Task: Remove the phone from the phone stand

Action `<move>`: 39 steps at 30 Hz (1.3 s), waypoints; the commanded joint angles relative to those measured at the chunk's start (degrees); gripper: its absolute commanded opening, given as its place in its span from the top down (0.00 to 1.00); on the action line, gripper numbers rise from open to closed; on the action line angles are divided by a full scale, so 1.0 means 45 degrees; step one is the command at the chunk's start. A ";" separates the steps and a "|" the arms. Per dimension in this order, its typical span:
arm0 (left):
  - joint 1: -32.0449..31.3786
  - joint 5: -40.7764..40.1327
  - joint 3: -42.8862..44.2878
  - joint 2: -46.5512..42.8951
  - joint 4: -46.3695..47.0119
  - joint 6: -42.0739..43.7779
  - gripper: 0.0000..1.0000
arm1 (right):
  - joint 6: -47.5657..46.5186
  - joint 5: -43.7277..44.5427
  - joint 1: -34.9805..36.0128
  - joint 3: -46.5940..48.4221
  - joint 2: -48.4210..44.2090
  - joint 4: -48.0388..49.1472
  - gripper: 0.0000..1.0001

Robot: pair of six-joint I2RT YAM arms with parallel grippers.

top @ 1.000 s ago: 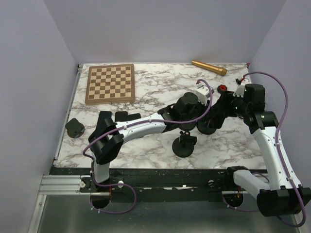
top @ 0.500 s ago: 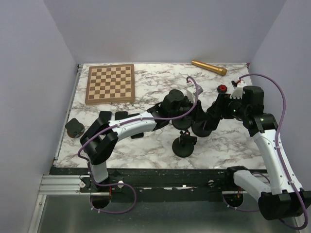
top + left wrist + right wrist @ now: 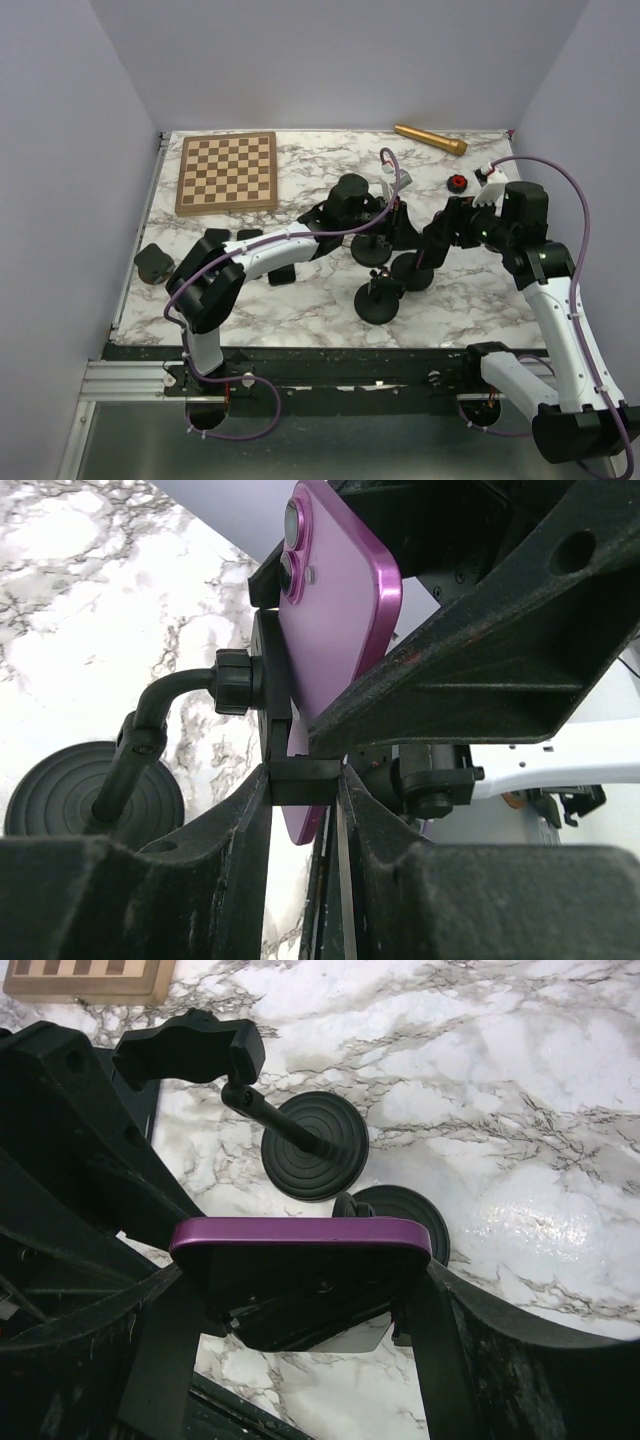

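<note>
The purple phone point(image 3: 335, 610) sits upright in the black clamp of the phone stand point(image 3: 240, 680), whose curved arm runs down to a round base point(image 3: 95, 800). My left gripper point(image 3: 305, 780) is shut on the clamp's lower bar, just under the phone. My right gripper point(image 3: 300, 1275) is shut on the phone point(image 3: 300, 1232), one finger on each long side. Seen from above, both grippers point(image 3: 395, 228) point(image 3: 428, 240) meet mid-table and hide the phone.
An empty stand point(image 3: 190, 1048) with its round base point(image 3: 314, 1145) stands just beyond the phone. Another stand point(image 3: 378, 303) is nearer the front edge. A chessboard point(image 3: 228, 172) lies back left, a gold cylinder point(image 3: 430, 139) and a red button point(image 3: 457, 182) back right, a black piece point(image 3: 153, 262) at the left edge.
Both arms have shifted left together, still gripping. The left wrist has swung toward the back left and the right gripper has followed it toward the table's middle.
</note>
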 commanded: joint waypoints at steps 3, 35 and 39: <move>-0.0119 0.0764 0.0630 0.0822 -0.0061 -0.0402 1.00 | 0.0974 -0.3543 0.0488 -0.0033 -0.0991 0.0415 0.99; -0.0696 -0.0188 0.0752 -0.0469 -0.0968 0.1712 0.45 | 0.1411 -0.3084 0.0478 -0.0245 -0.2560 -0.0251 0.99; -0.0689 -0.0238 0.0430 -0.0959 -0.1018 0.1731 0.40 | 0.1657 -0.2734 0.0488 0.0157 -0.2532 -0.0549 0.99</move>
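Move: My left fingers hold the near jaw of the phone stand's clamp; the phone's middle is some 4 cm to their right and 1 cm back. My right hand grips the phone across its width, its middle about 1 cm from that hand point. The stand's base lies 17 cm below my left hand, 4 cm ahead and 3 cm right. From my left hand, one empty stand is 10 cm ahead and 9 cm left, another about 6 cm back and 8 cm left. Both my hands draw back together about 3 cm, rising slightly, with the left still pinching the jaw and turning nearly 10 degrees clockwise, and then pause. Next I open my left fingers off the jaw, easing back and up another centimetre, while my right keeps its grip on the phone and goes a little farther back, up and left. ##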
